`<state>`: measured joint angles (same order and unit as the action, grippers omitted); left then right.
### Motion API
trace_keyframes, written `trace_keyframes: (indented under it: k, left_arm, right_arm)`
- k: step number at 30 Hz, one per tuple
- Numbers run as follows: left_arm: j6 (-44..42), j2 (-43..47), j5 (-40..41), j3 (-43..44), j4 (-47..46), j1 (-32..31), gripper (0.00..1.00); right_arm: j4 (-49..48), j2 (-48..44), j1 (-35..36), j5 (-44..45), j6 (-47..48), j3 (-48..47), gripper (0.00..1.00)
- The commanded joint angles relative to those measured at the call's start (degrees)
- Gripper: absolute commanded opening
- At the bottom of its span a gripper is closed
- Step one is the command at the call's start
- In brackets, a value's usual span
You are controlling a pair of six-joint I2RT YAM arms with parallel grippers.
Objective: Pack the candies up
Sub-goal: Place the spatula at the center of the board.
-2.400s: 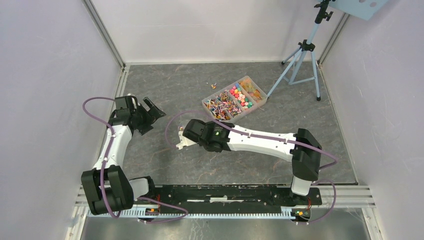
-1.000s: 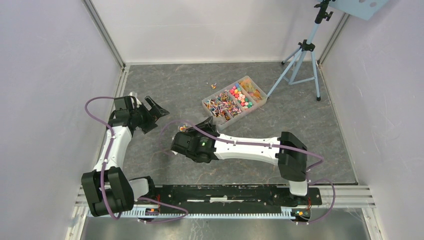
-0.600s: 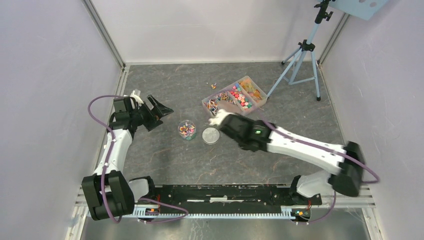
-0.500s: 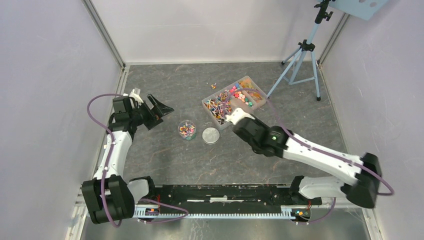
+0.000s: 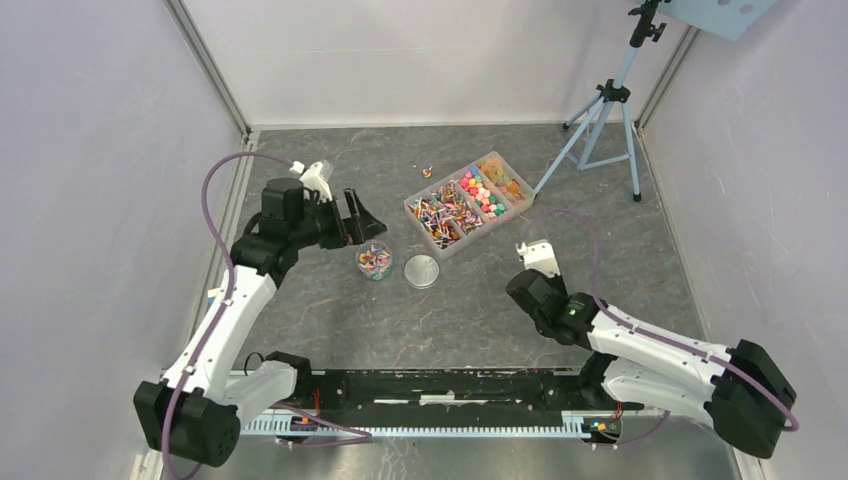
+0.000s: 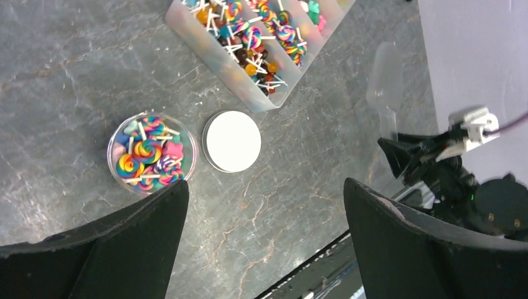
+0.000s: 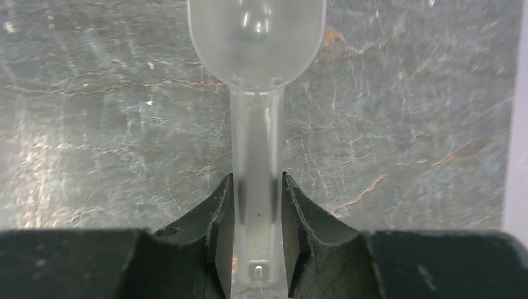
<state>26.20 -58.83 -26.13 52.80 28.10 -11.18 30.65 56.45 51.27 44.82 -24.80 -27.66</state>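
The candies fill a small clear round jar (image 6: pixel 151 162) (image 5: pixel 373 260) and a clear compartment tray (image 6: pixel 255 37) (image 5: pixel 465 203). A round grey lid (image 6: pixel 231 141) (image 5: pixel 422 271) lies flat just right of the jar. My left gripper (image 6: pixel 264 187) (image 5: pixel 362 228) hovers open over the floor beside the jar and lid, with nothing between its fingers. My right gripper (image 7: pixel 257 187) (image 6: pixel 405 156) is shut on the handle of a clear plastic scoop (image 7: pixel 257 37). The scoop's bowl is empty over bare floor, well to the right of the lid.
A couple of loose candies (image 5: pixel 427 170) lie on the floor behind the tray. A blue tripod (image 5: pixel 600 110) stands at the back right. Walls enclose the stone-patterned floor, and a black rail (image 5: pixel 450 385) runs along the near edge.
My right arm has swung away from the jar and tray, back to the near right, still holding the scoop. My left arm has moved right to above the jar.
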Motion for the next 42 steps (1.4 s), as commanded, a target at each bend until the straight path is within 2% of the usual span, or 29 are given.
trace_keyframes:
  k: [1, 5, 7, 11, 15, 19, 23, 27, 29, 34, 38, 40, 42]
  left_arm:
    - [-5.98, 0.82, 10.14, 3.78, 3.34, -6.52, 1.00]
    - [-6.07, -2.16, 17.97, 4.65, 4.02, -14.14, 1.00]
    - [-5.98, -4.49, 22.09, 5.32, 4.36, -18.55, 1.00]
    - [-5.31, -9.73, 32.58, 7.33, 5.74, -25.48, 1.00]
    - [-5.02, -14.55, 39.73, 9.52, 6.16, -30.93, 1.00]
    - [-4.88, -17.76, 43.47, 11.13, 6.48, -33.47, 1.00]
    - [-5.03, -17.91, 44.42, 11.29, 4.69, -33.97, 1.00]
    - [-4.62, -16.93, 45.75, 10.95, 2.77, -33.88, 1.00]
    - [-3.89, -15.73, 46.70, 10.12, 1.61, -33.60, 1.00]
    - [-4.18, -14.57, 41.28, 10.07, -1.18, -33.28, 1.00]
    - [-6.52, -18.88, 38.09, 12.03, 0.33, -33.88, 0.99]
    - [-7.15, -21.72, 40.81, 12.58, 1.45, -35.18, 0.98]
    - [-7.50, -23.78, 42.51, 12.27, 1.30, -36.74, 0.98]
  right_arm:
    - [-14.62, -2.83, -5.87, -4.62, -2.74, 5.28, 0.00]
    - [-20.45, -1.39, -14.12, -10.35, -3.53, 8.49, 0.00]
    - [-19.82, 0.38, -17.12, -10.71, -5.65, 8.24, 0.00]
    - [-17.89, 3.74, -20.39, -10.54, -9.87, 6.69, 0.00]
    - [-17.31, 5.99, -23.26, -11.38, -11.67, 5.62, 0.03]
    - [-15.92, 6.51, -25.19, -11.10, -10.14, 4.18, 0.19]
    - [-15.19, 3.79, -26.12, -10.73, -7.60, 3.58, 0.26]
    - [-13.26, 0.21, -26.55, -10.44, -5.56, 2.91, 0.41]
    - [-11.74, -1.82, -26.57, -10.12, -4.66, 2.32, 0.46]
    - [-8.14, -8.16, -26.57, -11.49, -1.08, 0.36, 0.62]
    - [-8.30, -14.80, -26.65, -16.91, 5.13, -0.48, 0.77]
    - [-9.44, -18.25, -26.58, -21.97, 8.73, -0.31, 0.97]
    - [-9.43, -21.67, -26.64, -24.52, 10.12, -0.25, 0.98]
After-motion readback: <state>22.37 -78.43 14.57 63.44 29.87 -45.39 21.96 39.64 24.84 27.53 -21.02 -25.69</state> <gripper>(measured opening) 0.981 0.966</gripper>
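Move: The spatula, still pinched by its handle in the right hand with the bowl out ahead, is headed for bare board about 3 cm ahead, 5 cm to that hand's right and 5 cm below. The candy box is some 12 cm ahead of the right hand and 14 cm left, 3 cm lower. From the open left hand the jar lid lies roughly 4 cm back, 9 cm right and 19 cm down; the candy jar about 2 cm back, straight below by 17 cm; the candy box 9 cm ahead, 18 cm right, 18 cm down. The spatula is carried right about 5 cm, down 4 and forward 3 by the right hand, which turns clockwise some 25 degrees, then opens wide, lets it go and rises clear. Meanwhile the left hand, fingers open, swings right about 9 cm from above the candy jar towards the jar lid, dipping 7 cm, rising a little and sinking again as its left side rolls up. ##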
